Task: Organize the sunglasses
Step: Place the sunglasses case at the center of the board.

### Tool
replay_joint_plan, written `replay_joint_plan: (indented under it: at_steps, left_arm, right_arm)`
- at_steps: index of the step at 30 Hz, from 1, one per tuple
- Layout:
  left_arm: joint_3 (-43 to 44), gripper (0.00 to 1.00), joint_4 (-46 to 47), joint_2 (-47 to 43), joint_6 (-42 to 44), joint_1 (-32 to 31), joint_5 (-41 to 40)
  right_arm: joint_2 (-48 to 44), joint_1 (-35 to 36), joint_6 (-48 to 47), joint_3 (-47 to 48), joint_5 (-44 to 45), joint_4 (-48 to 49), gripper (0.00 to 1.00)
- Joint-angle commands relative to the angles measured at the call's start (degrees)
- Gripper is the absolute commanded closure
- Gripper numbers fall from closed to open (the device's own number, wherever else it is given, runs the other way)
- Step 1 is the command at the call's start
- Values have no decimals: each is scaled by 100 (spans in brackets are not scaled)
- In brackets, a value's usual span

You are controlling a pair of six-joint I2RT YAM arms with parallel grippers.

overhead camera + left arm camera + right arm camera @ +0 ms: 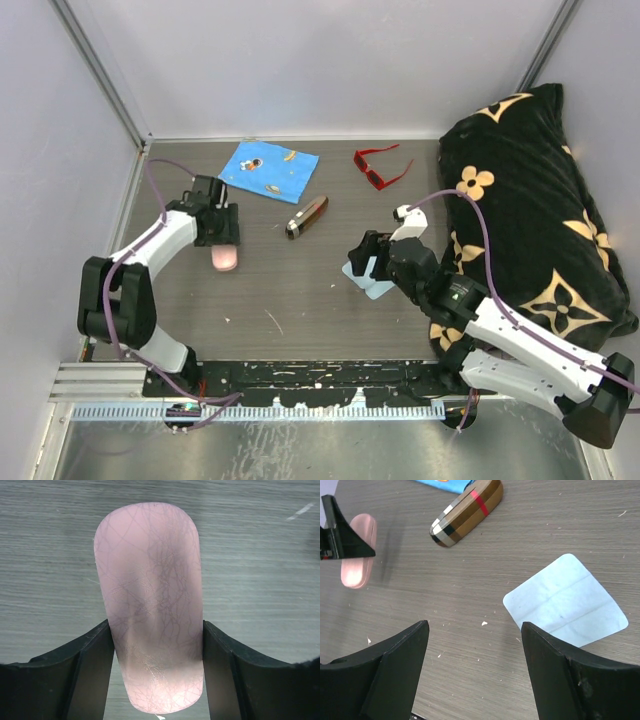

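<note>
The red sunglasses [380, 167] lie open on the table at the back, right of centre, away from both arms. My left gripper [222, 240] is at the left, its fingers [95, 665] pressed against both long sides of a pink glasses case [150, 590] that is held just above the table; the same pink case [225, 260] shows from above. My right gripper [365, 258] hovers open over the table [475, 630], with nothing between its fingers. It stands well in front of the red sunglasses.
A slim plaid brown-and-black case [307, 216] lies mid-table. A blue patterned cloth [268, 168] lies at the back. A pale blue wipe [565, 600] sits beside my right fingers. A large black flowered cushion [540, 200] fills the right side. Walls enclose the table.
</note>
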Motion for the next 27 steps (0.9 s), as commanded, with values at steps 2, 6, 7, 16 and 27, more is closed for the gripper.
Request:
replay_joint_plan:
  at_steps: [2, 6, 7, 16, 27]
  left_arm:
    - [359, 61, 440, 348, 368, 453, 251]
    - [366, 57, 477, 572, 386, 627, 227]
    - [365, 53, 484, 611, 379, 655, 224]
    - [350, 32, 445, 778, 380, 689, 250]
    - [454, 14, 143, 338, 241, 686, 64]
  right_arm:
    - [40, 1, -102, 230, -467, 41, 19]
    - [72, 1, -134, 259, -621, 4, 19]
    - [76, 1, -159, 268, -643, 2, 19]
    - [77, 1, -280, 395, -646, -54, 16]
    - [-28, 1, -338, 529, -436, -238, 15]
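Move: Just to the left of the left hand, roughly 4 cm over, 1 cm ahead and 5 cm below, lies the spot on the board for the pink sunglasses case already in its fingers. The brown case is about 10 cm ahead and 20 cm to the hand's right; the blue pouch is some 23 cm ahead and 10 cm to its right. From the right hand, the spot lies about 37 cm left, level with it and 17 cm lower. Lowering the held pink sunglasses case onto the board, the left hand sinks just under 4 cm while sliding about as far left and a touch forward, its fingers tipping slightly more upright. It then stays there and opens, both pads coming clear of the case's long sides. ##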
